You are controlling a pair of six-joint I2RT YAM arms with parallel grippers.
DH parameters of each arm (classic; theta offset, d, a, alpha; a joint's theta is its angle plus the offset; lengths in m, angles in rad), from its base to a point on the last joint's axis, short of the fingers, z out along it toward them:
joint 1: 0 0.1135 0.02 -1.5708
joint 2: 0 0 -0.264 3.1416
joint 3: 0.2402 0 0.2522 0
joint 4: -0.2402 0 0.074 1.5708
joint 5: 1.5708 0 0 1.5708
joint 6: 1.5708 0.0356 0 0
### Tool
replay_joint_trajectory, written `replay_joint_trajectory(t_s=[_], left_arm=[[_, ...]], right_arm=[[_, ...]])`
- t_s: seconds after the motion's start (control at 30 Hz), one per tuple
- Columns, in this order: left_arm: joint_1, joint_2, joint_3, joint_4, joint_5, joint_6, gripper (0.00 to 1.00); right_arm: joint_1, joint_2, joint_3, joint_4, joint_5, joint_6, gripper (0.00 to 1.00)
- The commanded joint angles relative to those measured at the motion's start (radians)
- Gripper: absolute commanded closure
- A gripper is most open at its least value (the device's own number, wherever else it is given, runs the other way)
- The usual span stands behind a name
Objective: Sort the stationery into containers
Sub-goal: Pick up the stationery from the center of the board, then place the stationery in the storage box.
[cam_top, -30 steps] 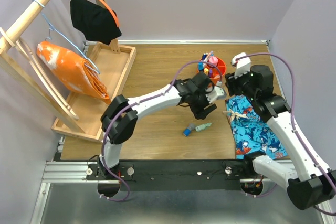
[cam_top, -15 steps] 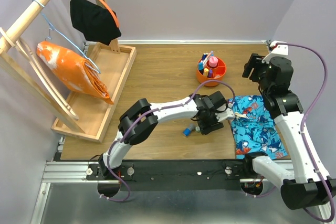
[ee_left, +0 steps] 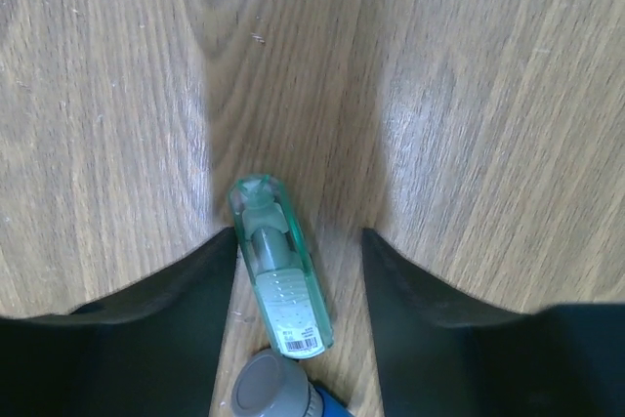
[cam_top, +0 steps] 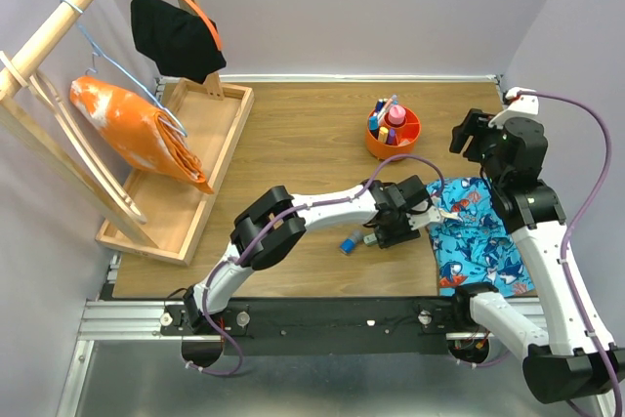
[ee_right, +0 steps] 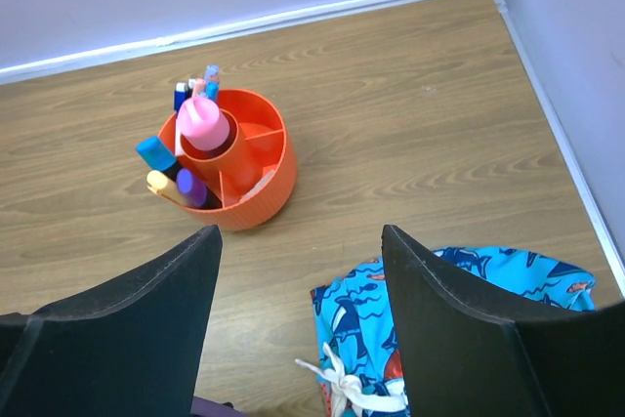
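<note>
A green see-through marker (ee_left: pixel 278 271) lies flat on the wooden table between the fingers of my open left gripper (ee_left: pixel 298 241), apart from both. A blue marker with a grey cap (ee_left: pixel 278 393) touches its near end and also shows in the top view (cam_top: pixel 347 243). My left gripper (cam_top: pixel 386 233) is low over the table's front middle. The round orange-red pot (cam_top: pixel 376 146) holds several markers and pens, and in the right wrist view (ee_right: pixel 259 202) a pink marker stands in it. My right gripper (ee_right: pixel 300 236) is open and empty, raised to the right of the pot (cam_top: pixel 469 132).
A blue shark-print cloth (cam_top: pixel 474 241) lies at the front right, just right of the left gripper. A light-wood tray (cam_top: pixel 200 144) stands at the left under a wooden rack with an orange garment (cam_top: pixel 137 129) and a black one (cam_top: pixel 176 36). Walls close in at the back and right.
My left gripper moved down and slightly forward over the green marker. My right gripper drew back from the pot toward the right wall.
</note>
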Motion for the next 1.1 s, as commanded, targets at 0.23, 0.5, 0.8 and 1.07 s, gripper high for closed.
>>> replay_joint_trajectory(t_s=[0.23, 0.5, 0.8, 1.07], left_arm=[[0.037, 0.055, 0.022, -0.059, 0.147, 0.023, 0.69], [0.102, -0.016, 0.214, -0.156, 0.383, 0.107, 0.81], [0.192, -0.102, 0.231, 0.305, 0.517, 0.153, 0.86], [0.249, -0.004, 0.274, 0.657, 0.42, 0.196, 0.82]], right_arm=[[-0.016, 0.0, -0.017, -0.002, -0.021, 0.019, 0.26], [-0.034, 0.017, 0.0, 0.01, 0.028, -0.013, 0.26], [-0.078, 0.055, 0.015, 0.031, 0.059, 0.002, 0.26], [-0.105, 0.072, -0.005, 0.044, 0.044, 0.018, 0.26]])
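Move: Right below the left hand's open fingers, about 1 cm farther out, 1 cm left and 1 cm down, lies the green bottle. The blue-capped glue stick is some 7 cm to the hand's left and about 1 cm nearer the base; the orange container stands about 23 cm ahead and 3 cm right, and the patterned pouch's middle some 22 cm right and 2 cm ahead. From the right hand the bottle is roughly 12 cm back, 20 cm left and 30 cm below. Closing from front and back on the green bottle, the left fingers pinch it across its width, then lift it off the board by nearly 20 cm, speeding up while carrying it some 11 cm forward and 8 cm right. The wrist swings up until the fingers point mostly rightward. The right hand, empty and open, eases a few centimetres right and down. ##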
